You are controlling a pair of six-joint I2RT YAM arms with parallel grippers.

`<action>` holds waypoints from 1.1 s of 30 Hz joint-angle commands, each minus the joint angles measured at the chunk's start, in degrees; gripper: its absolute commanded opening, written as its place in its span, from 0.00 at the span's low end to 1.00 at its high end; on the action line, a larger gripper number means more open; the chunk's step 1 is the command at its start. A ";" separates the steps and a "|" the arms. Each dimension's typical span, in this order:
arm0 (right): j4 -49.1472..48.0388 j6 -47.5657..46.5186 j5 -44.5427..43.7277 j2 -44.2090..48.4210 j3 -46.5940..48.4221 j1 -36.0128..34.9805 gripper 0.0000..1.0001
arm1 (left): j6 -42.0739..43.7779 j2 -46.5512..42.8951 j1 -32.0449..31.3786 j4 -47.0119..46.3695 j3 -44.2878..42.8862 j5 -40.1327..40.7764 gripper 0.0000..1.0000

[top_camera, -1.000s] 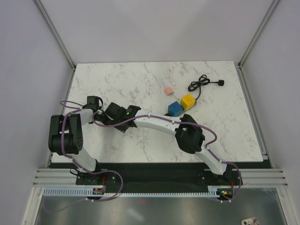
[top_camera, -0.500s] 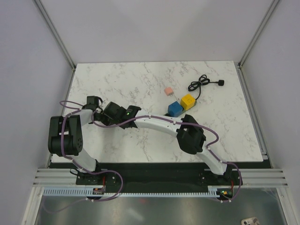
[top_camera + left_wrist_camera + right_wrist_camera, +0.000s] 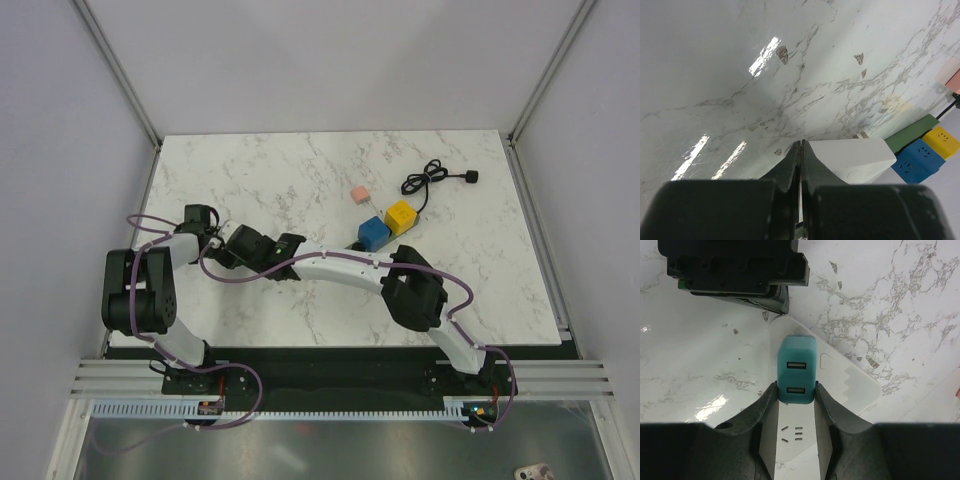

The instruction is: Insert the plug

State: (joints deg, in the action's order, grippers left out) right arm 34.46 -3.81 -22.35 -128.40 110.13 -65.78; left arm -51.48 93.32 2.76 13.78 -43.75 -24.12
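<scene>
The plug (image 3: 796,369) is a teal block with two USB ports on its upper face. It stands on a white power strip (image 3: 840,375) whose socket slots show just below it. My right gripper (image 3: 796,387) is shut on the plug, one finger pressed against each side. The left gripper (image 3: 800,142) is shut with nothing between its fingers, its tip against the near end of the power strip (image 3: 850,157). In the top view both grippers meet at the left of the table, the left gripper (image 3: 218,243) beside the right gripper (image 3: 250,245), and the arms hide the strip.
A blue cube (image 3: 374,232), a yellow cube (image 3: 401,216) and a pink cube (image 3: 360,193) sit right of centre. A coiled black cable (image 3: 430,180) lies behind them. A green bar (image 3: 912,132) lies next to the blue cube.
The right gripper's fingers have closed onto the plug. The right wrist has shifted slightly. The left arm has barely moved.
</scene>
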 commanded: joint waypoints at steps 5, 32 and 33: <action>2.80 1.62 1.34 -0.97 0.61 2.41 0.00 | 1.74 -1.65 -0.22 0.81 -1.43 0.39 0.02; 12.47 1.70 7.14 -7.39 13.36 5.31 0.00 | -1.43 9.69 -9.44 -6.05 -8.46 -2.34 0.02; 12.56 1.79 7.58 -7.83 13.45 5.66 0.00 | -1.43 9.69 -9.62 -6.13 -8.46 -2.34 0.02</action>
State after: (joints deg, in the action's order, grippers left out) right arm 48.14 -2.92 -17.50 -132.94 121.56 -60.62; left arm -51.83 102.56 -3.57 10.02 -52.03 -25.41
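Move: The white socket block sits with its corner by the shut left fingertips; its middle is about 4 cm back and 4 cm to their right, roughly 1 cm lower. The teal plug is some 3 cm back, 2 cm right and 5 cm above those tips. The right fingers already grip the plug; from them the white block's middle is about 1 cm back, 1 cm right and 6 cm below, and the blue block 5 cm ahead and 28 cm right. Bring the shut left gripper forward about 4 cm, rising some 1.5 cm, then sweep it 4 cm right and back down, keeping its tips by the white block's corner. Let the right hand keep its grip on the teal plug and go with it, forward then right, about 2.5 cm each, tipping slightly downward over the block. ##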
